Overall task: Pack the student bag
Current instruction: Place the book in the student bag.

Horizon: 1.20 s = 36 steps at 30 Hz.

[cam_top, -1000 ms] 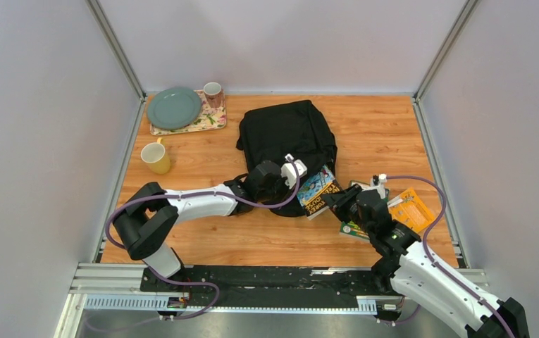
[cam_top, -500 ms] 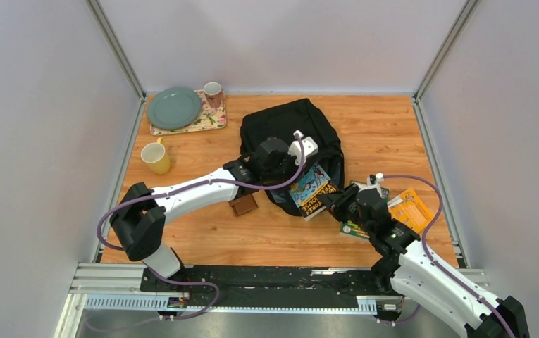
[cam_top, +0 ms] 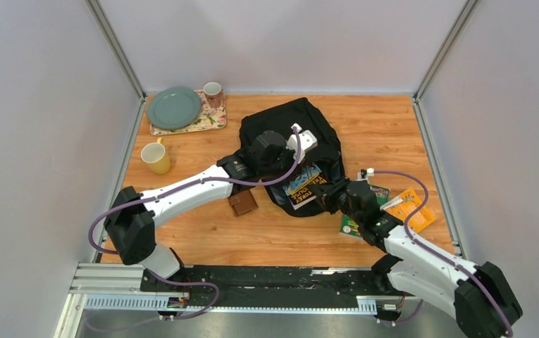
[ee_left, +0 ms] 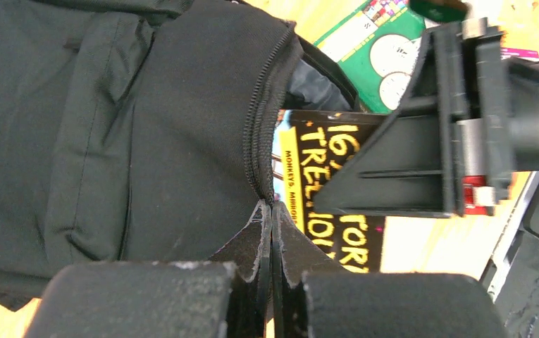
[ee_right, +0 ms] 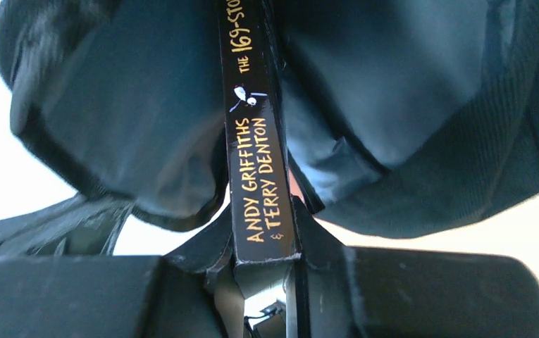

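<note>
The student bag is a black backpack lying mid-table, its mouth facing the near right. My left gripper is shut on the bag's zipper edge and holds that edge lifted. My right gripper is shut on a colourful paperback book. The book's far end is inside the bag's opening. In the right wrist view the black spine sits between my fingers, with bag fabric around it. The left wrist view shows the book cover under the right gripper.
A brown wallet lies left of the bag's mouth. A green book and an orange booklet lie at the right. At the back left are a yellow mug, a green plate on a floral tray, and a pink mug.
My left gripper has pulled the bag's edge up and toward the back, uncovering the wallet. My right gripper has pushed the book leftward into the opening.
</note>
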Tool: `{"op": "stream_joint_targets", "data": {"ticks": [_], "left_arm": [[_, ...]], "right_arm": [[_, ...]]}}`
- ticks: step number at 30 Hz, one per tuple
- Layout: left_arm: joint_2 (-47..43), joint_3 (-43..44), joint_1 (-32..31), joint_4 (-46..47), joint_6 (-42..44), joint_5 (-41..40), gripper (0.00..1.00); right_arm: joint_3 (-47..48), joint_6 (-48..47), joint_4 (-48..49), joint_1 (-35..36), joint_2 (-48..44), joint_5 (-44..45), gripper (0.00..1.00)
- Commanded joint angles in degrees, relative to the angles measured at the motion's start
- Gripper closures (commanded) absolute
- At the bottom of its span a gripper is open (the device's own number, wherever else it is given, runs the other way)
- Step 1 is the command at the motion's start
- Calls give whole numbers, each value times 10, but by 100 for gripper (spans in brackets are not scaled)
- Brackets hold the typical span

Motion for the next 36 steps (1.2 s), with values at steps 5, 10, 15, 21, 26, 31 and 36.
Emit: {"op": "stream_joint_targets", "data": {"ticks": [5, 10, 15, 21, 26, 31, 36], "left_arm": [[-63, 41, -4, -4, 3, 22, 100], [-63, 45, -4, -10, 1, 15, 100], [-66, 49, -4, -6, -4, 6, 100], [-73, 46, -4, 4, -10, 4, 100], [-77, 44, -4, -3, -6, -4, 100], [-87, 27, -4, 0, -3, -21, 100], [-94, 9, -4, 9, -4, -28, 100]], "right_arm": [[23, 16, 316, -5, 151, 46, 100], [54, -3, 382, -6, 228, 71, 100], [92, 29, 446, -12, 307, 67, 100], [133, 45, 589, -16, 466, 52, 96], [173, 35, 592, -17, 525, 47, 85], [200, 2, 442, -33, 518, 30, 69], [181, -25, 400, -51, 519, -42, 56]]}}
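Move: Ahead and to the left of the right hand lies the student bag, its middle some 14 cm out, 9 cm left and 8 cm lower. The book held in those fingers has its middle about 8 cm ahead, 6 cm left and 4 cm below; the green workbook is 14 cm right, 4 cm back, the brown wallet 24 cm left, nearly level, both 12 cm down. From the left hand, the bag's middle is roughly 8 cm ahead, 15 cm below. Pushing the book through the bag's mouth, the right hand travels about 15 cm forward, some 6 cm left and 5 cm down with little wrist turn, then spreads its fingers around the book's end as it slows. Meanwhile the left hand keeps its shut grip on the zipped edge and draws it up some 5 cm, pausing midway. ##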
